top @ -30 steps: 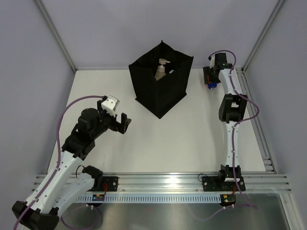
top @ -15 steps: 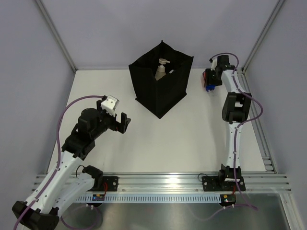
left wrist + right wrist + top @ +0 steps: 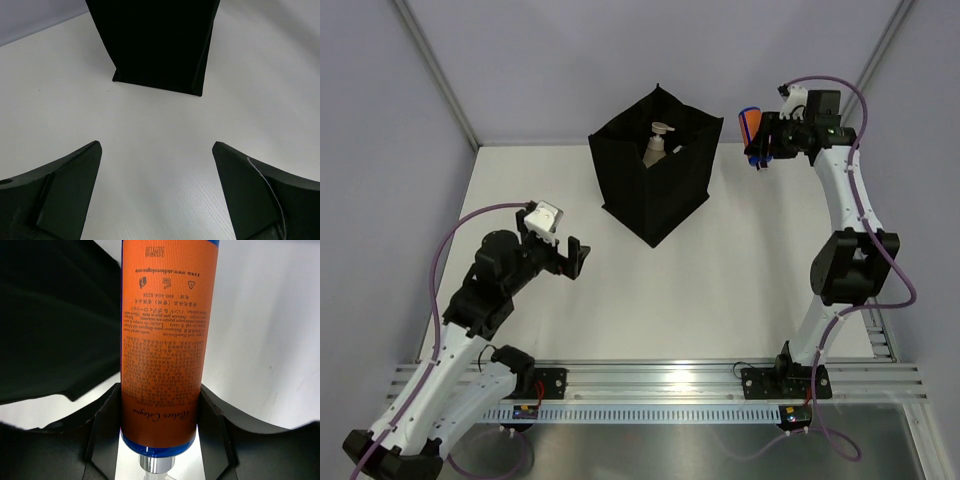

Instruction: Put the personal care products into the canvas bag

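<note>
The black canvas bag (image 3: pixel 655 185) stands upright at the back middle of the table, and a tan bottle (image 3: pixel 658 147) with a pale pump top pokes out of its open mouth. My right gripper (image 3: pixel 766 140) is shut on an orange cylinder (image 3: pixel 750 121) with blue ends, held in the air just right of the bag's top. In the right wrist view the orange cylinder (image 3: pixel 165 340) fills the gap between the fingers (image 3: pixel 106 432), with the bag (image 3: pixel 50 315) dark at left. My left gripper (image 3: pixel 576 258) hangs open over the table, empty (image 3: pixel 156 150), facing the bag (image 3: pixel 160 45).
White table (image 3: pixel 720 290) ringed by grey walls and an aluminium frame post (image 3: pixel 868 70) at the back right. The rail (image 3: pixel 660 380) carrying both arm bases runs along the near edge.
My right gripper has shut on the orange cylinder and lifted it off the back right of the table, the arm stretching up. The left arm barely shifted.
</note>
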Available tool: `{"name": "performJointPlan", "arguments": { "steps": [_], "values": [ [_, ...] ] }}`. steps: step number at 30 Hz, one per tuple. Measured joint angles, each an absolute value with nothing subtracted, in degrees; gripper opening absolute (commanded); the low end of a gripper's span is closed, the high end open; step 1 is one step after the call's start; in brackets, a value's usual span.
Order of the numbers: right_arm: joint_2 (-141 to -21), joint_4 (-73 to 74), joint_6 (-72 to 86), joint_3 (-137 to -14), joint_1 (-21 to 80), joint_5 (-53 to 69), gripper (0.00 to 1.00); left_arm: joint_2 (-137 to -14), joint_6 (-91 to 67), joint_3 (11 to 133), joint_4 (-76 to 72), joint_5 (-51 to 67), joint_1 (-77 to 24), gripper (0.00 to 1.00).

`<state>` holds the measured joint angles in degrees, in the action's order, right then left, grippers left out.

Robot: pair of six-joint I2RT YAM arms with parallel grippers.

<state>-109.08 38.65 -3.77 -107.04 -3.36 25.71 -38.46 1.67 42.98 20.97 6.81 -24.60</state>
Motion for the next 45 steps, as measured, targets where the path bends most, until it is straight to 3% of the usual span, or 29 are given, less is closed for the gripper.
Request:
{"name": "performJointPlan", "arguments": {
  "steps": [8,18,24,29,33,36,37,39,40,42,45],
  "values": [
    [-102.7,40.8,-9.0,-116.6,6.8,25.3,0.0,-37.6,1.7,43.0,20.9,6.5,-24.6,0.99],
    [-120.4,42.2,-28.5,-148.0,25.8,12.8,0.0,-38.0,1.7,43.0,21.0,5.1,-24.6,0.99],
    [-127.9,38.0,-35.6,-146.1,26.3,6.8,0.0,-38.5,1.7,42.9,21.1,4.2,-24.6,0.99],
    [-126.0,33.8,-38.2,-130.8,25.1,5.6,0.07,-39.1,2.1,42.7,21.1,4.1,-24.6,0.99],
    [-122.7,32.9,-39.6,-120.0,24.8,7.8,0.19,-39.2,2.2,42.7,21.2,4.1,-24.6,0.99],
    [-122.3,33.1,-40.1,-119.3,24.9,10.3,0.45,-39.2,2.2,42.7,21.1,4.1,-24.6,0.99],
    [-122.3,33.1,-40.2,-119.4,24.9,10.9,0.6,-39.2,2.2,42.7,21.1,4.1,-24.6,0.99],
    [-122.3,33.4,-40.0,-120.2,24.9,11.7,0.75,-39.0,2.2,42.7,21.1,4.1,-24.6,0.99],
    [-122.3,33.9,-39.7,-120.8,24.9,11.9,0.87,-39.0,2.2,42.7,21.1,4.1,-24.6,0.99],
    [-122.3,34.3,-39.0,-122.9,24.9,12.1,0.99,-38.7,2.2,42.7,21.1,4.1,-24.6,0.99],
    [-122.3,35.4,-36.7,-128.8,24.9,13.0,1.0,-38.5,2.2,42.7,21.1,4.3,-24.6,0.99]
  ]
}}
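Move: The right hand already holds the orange bottle up in the air. The middle of the canvas bag lies about 22 cm to its left, 2 cm ahead and some 10 cm below. The bag's right rim corner stands in between, about 8 cm left and 5 cm ahead at roughly hand height, and a pump bottle stands in the bag some 21 cm left and 2 cm ahead. From the left hand the bag is about 26 cm ahead and 16 cm right. The right arm lifts the held orange bottle about 18 cm while swinging it some 23 cm left over the bag's right rim, the hand tipping up and turning counter-clockwise, then brings it down about 20 cm into the bag's mouth, edging forward and partly back on the way. Low in the mouth the fingers open wide and let go of the bottle, and the hand starts back up, about 6 cm, still over the bag. ##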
